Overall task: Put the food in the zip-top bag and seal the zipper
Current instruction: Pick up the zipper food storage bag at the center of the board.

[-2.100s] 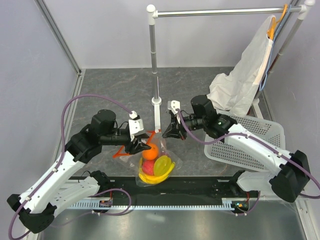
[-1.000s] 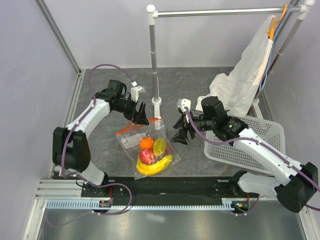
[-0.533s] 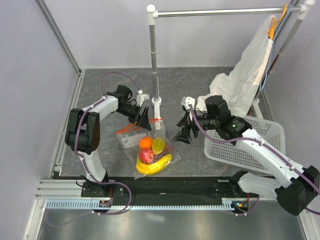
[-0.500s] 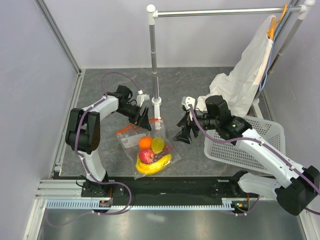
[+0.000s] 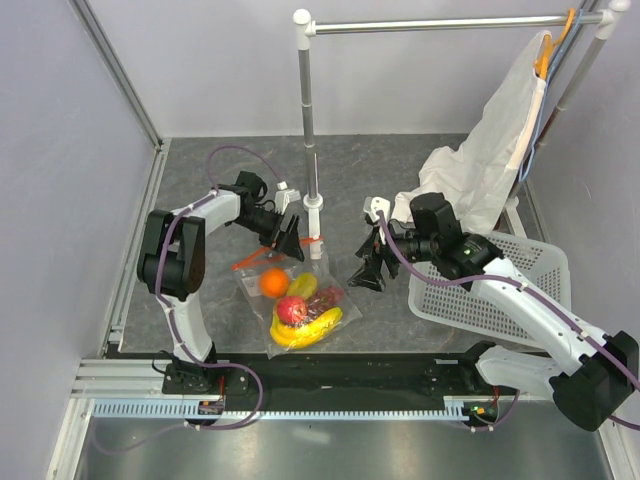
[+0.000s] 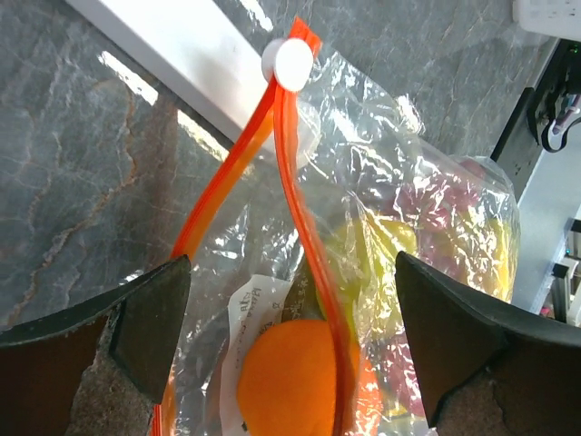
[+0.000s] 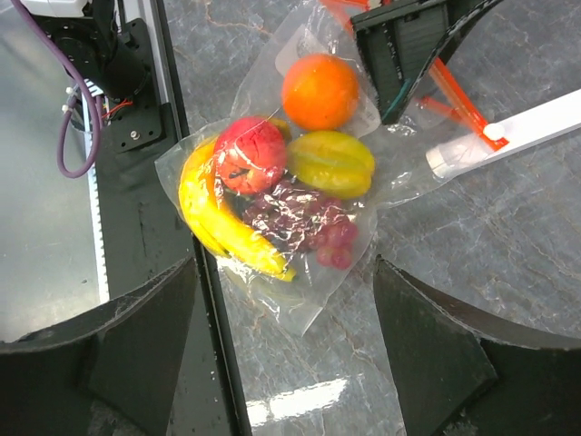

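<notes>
The clear zip-top bag (image 5: 346,303) lies flat on the grey table between both arms. Inside it are the banana (image 5: 308,330), grapes (image 7: 309,222), a red fruit (image 7: 250,154) and a yellow-green fruit (image 7: 331,163). The orange (image 6: 295,377) sits at the bag's mouth, under one strip of the red zipper (image 6: 313,263). The two strips spread apart from the white slider (image 6: 292,62). My left gripper (image 6: 290,336) hovers open over the mouth, holding nothing. My right gripper (image 7: 281,354) is open above the bag's closed bottom corner.
A rack pole stands on a white base (image 5: 313,205) just behind the bag. A white cloth bag (image 5: 490,160) hangs at the back right, above a white mesh basket (image 5: 500,290). A black rail (image 5: 330,375) runs along the near table edge.
The left arm swung in over the bag's zipper end. The orange rolled left toward the bag's mouth. The right gripper opened wider and stayed nearly in place.
</notes>
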Robot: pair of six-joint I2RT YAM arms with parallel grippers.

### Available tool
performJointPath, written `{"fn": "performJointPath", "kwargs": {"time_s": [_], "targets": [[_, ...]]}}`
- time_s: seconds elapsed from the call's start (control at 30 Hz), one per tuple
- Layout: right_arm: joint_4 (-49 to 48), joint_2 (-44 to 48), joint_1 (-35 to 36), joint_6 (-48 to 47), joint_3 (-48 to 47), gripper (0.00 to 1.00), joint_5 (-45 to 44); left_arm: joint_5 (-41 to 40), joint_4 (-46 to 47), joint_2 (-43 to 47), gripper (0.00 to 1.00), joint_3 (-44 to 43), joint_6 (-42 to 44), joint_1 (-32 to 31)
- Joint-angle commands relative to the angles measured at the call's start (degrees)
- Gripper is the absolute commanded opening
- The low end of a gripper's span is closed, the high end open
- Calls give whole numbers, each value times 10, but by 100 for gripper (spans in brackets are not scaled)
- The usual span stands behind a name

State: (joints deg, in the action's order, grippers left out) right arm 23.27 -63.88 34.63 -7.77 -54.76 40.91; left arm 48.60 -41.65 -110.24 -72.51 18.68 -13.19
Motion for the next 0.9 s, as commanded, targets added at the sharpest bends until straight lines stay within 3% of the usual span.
{"fn": "performJointPath", "kwargs": {"time_s": [0.0, 0.47, 0.63, 0.73, 0.77, 0.83, 0.87], "targets": [[9, 7, -3, -10, -2, 85, 22, 16, 17, 9, 100, -40, 33, 11], [13, -9, -3, -17, -7, 85, 33, 40, 37, -38, 99, -59, 28, 15], [14, -13, -4, -19, -9, 85, 32, 69, 32, -61, 90, -63, 19, 14], [14, -12, -4, -17, -9, 85, 29, 95, 11, -57, 67, -62, 32, 13], [15, -9, -4, -17, -8, 85, 28, 113, 2, -53, 54, -62, 36, 13], [14, -8, -4, -15, -3, 85, 25, 129, -15, -38, 37, -66, 43, 13], [14, -5, -4, -14, -2, 84, 23, 141, -29, -30, 21, -68, 43, 13]]}}
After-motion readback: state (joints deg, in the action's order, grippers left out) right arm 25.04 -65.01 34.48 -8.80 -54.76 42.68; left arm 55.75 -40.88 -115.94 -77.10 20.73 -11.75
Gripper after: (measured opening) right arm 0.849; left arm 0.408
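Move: The open left hand hovers low over the bag's orange zipper edge; the stretch to grip lies about 2 cm ahead, 1 cm right and 2 cm below. Inside the bag, the orange sits some 7 cm back and 2 cm left of the hand, the star fruit about 8 cm back and 3 cm right. The white rack foot's near end is level with it, roughly 6 cm right. From the right hand, that zipper stretch is some 17 cm left, 9 cm ahead and 18 cm below. The left hand eases forward about 2.5 cm over the bag's mouth with the gripper wide open, rising a centimetre at first, then sinks some 2 cm to set a finger on either side of the two orange zipper strips. There the fingers close more than halfway around the strips while the hand slips about 1 cm right, creeps slightly back and up, and tilts roughly 5 degrees; a full pinch isn't reached yet. ##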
